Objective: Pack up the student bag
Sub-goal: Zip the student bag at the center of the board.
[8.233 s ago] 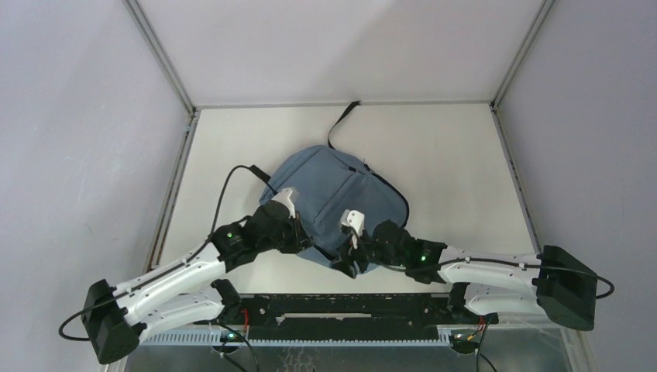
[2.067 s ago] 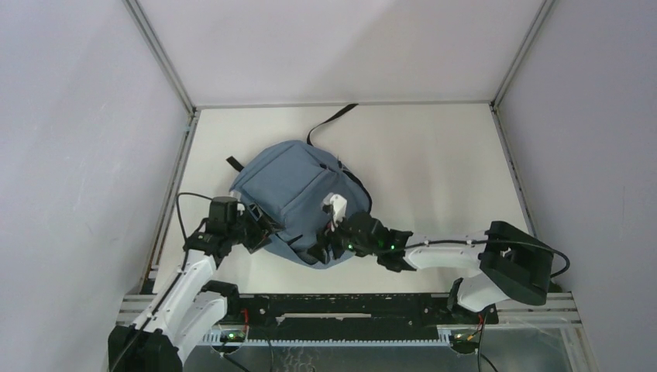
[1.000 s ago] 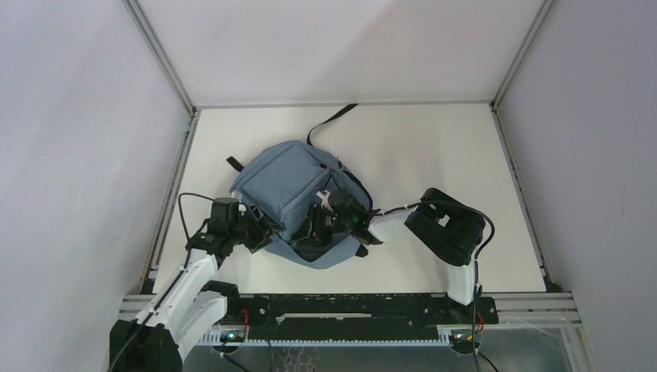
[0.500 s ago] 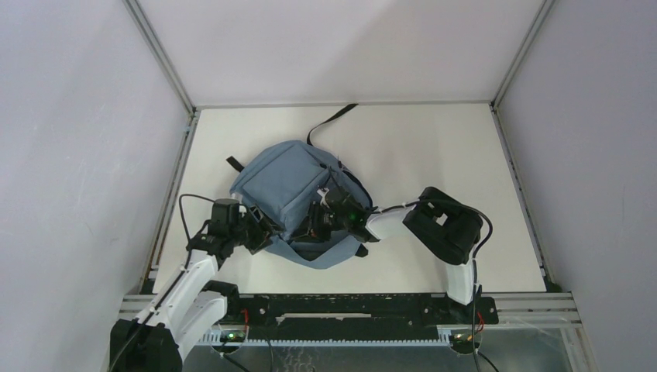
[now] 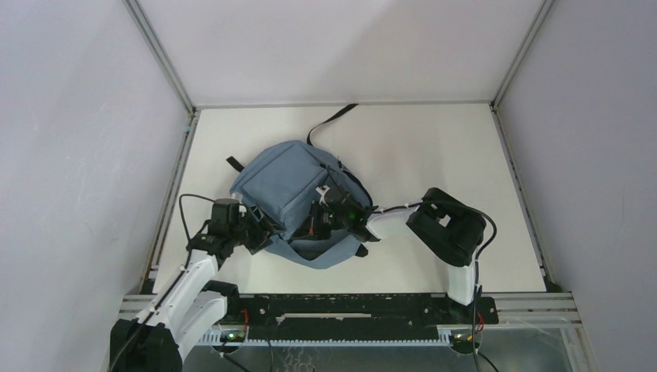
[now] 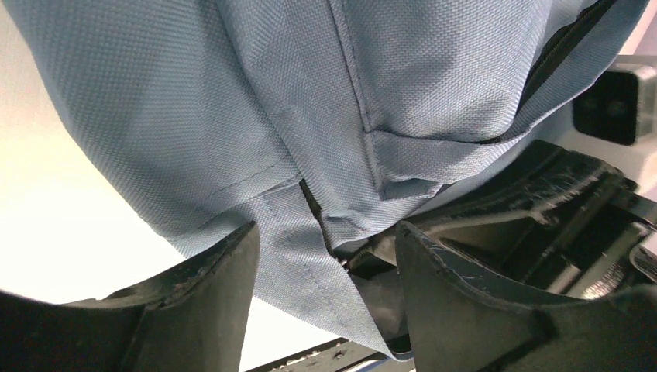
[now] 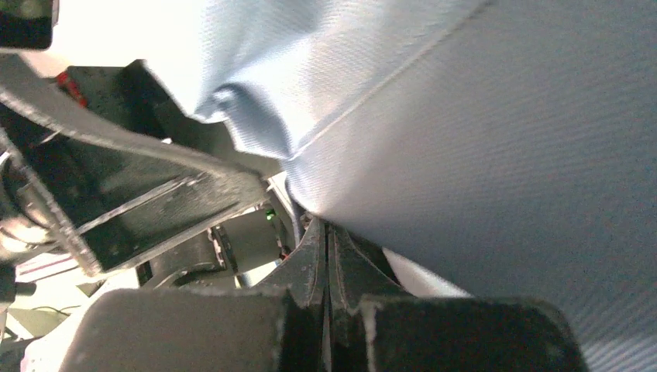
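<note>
The student bag (image 5: 287,182), slate-blue fabric with black trim, lies on the white table left of centre. My left gripper (image 5: 263,231) is at its near-left edge. In the left wrist view my left gripper (image 6: 325,240) stands open, and a flap of the bag (image 6: 232,93) with a seam hangs between the fingers. My right gripper (image 5: 310,225) is low at the bag's near side. In the right wrist view my right gripper (image 7: 326,229) is shut, tips tucked under the bag's fabric (image 7: 503,139). Whether fabric is caught between them does not show.
A black strap (image 5: 333,118) trails from the bag toward the back wall, and a short strap end (image 5: 232,163) sticks out at its left. The black rail (image 5: 349,306) with the arm bases runs along the near edge. Grey walls close in on three sides.
My right gripper has gone from half open to shut against the bag's near edge. The left gripper has opened, and it and the bag have moved to the left.
</note>
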{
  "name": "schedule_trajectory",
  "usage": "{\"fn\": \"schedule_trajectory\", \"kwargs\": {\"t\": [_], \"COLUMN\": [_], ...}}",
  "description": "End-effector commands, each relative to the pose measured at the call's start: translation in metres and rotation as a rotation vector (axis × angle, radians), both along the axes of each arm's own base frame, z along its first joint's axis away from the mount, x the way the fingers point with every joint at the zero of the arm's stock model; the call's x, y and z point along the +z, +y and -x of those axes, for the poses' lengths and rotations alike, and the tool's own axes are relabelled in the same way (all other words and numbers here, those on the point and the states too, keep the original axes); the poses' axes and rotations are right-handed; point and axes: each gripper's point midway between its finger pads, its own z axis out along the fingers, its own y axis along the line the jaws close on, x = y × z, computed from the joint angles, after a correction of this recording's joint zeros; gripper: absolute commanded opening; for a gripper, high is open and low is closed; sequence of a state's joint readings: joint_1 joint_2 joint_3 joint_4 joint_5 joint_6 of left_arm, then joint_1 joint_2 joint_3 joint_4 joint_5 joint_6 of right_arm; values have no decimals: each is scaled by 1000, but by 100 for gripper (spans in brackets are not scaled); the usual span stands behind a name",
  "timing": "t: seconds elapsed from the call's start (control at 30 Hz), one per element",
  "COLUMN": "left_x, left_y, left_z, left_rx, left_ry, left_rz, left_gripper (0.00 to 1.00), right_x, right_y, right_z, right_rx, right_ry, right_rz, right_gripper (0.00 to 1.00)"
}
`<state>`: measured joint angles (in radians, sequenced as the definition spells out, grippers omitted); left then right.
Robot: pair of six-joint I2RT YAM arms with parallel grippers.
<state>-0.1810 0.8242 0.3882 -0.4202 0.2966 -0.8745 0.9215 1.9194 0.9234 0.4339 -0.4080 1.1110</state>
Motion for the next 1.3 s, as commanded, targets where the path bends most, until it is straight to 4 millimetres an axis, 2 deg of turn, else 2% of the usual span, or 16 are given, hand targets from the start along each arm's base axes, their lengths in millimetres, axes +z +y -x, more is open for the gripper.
{"fn": "schedule_trajectory", "kwargs": {"t": [0.0, 0.13, 0.43, 0.53, 0.77, 0.83, 0.87, 0.9, 0.93, 1.1, 1.27], "left_x": [-4, -1, 8, 10, 5, 5, 4, 5, 6, 14, 18], "left_y": [-7, -8, -8, -8, -7, -6, -6, -6, -4, 13, 31], "left_z": [2, -1, -11, -14, -15, -15, -15, -15, -16, -20, -20], "left_rx": [-18, -14, -10, -12, -16, -12, -11, -8, -2, 56, 90], "left_ry": [-1, -9, -23, -29, -17, -12, -11, -11, -12, -38, -46], "left_rz": [38, 50, 39, 34, 25, 18, 17, 15, 9, -50, -91], "left_gripper": [69, 68, 67, 64, 32, 21, 12, 2, 0, 0, 0], "right_x": [69, 86, 100, 103, 99, 100, 100, 101, 101, 74, 40], "right_y": [15, 17, 14, 11, 4, 1, -2, -5, -9, -44, -102], "right_z": [-8, 3, 20, 23, 29, 31, 31, 30, 30, 25, 19], "right_rx": [16, 46, 84, 85, 88, 88, 86, 79, 72, 1, -125], "right_ry": [-213, -285, -359, -396, -417, -423, -428, -435, -441, -412, -368], "right_rz": [-116, -124, -94, -68, -49, -49, -46, -40, -29, 104, 230], "right_gripper": [0, 0, 0, 0, 0, 0, 0, 0, 0, 0, 0]}}
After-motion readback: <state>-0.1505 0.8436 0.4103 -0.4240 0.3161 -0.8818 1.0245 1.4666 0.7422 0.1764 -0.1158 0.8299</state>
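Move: At the bag's near-left end both hands work close together. The right fingers already hold the zipper pull; the mouth runs from there to the black strap tab, about 16 cm to the right, 3 cm back and some 3 cm lower. The front pocket lies about 12 cm ahead and 2 cm left of the right hand. For the open left hand, the bag corner is 1 cm ahead, 1 cm right and 1 cm below, between its fingers. Lifting first, the right hand, still shut on the zipper pull, rises about 5 cm while easing 2 to 3 cm back, then sweeps some 6 cm right along the mouth, away from the left hand, its wrist tilting up about 20 degrees. The left hand stays nearly in place and closes its fingers, pinching the fabric of the bag corner to hold it, then starts to lift slightly. ##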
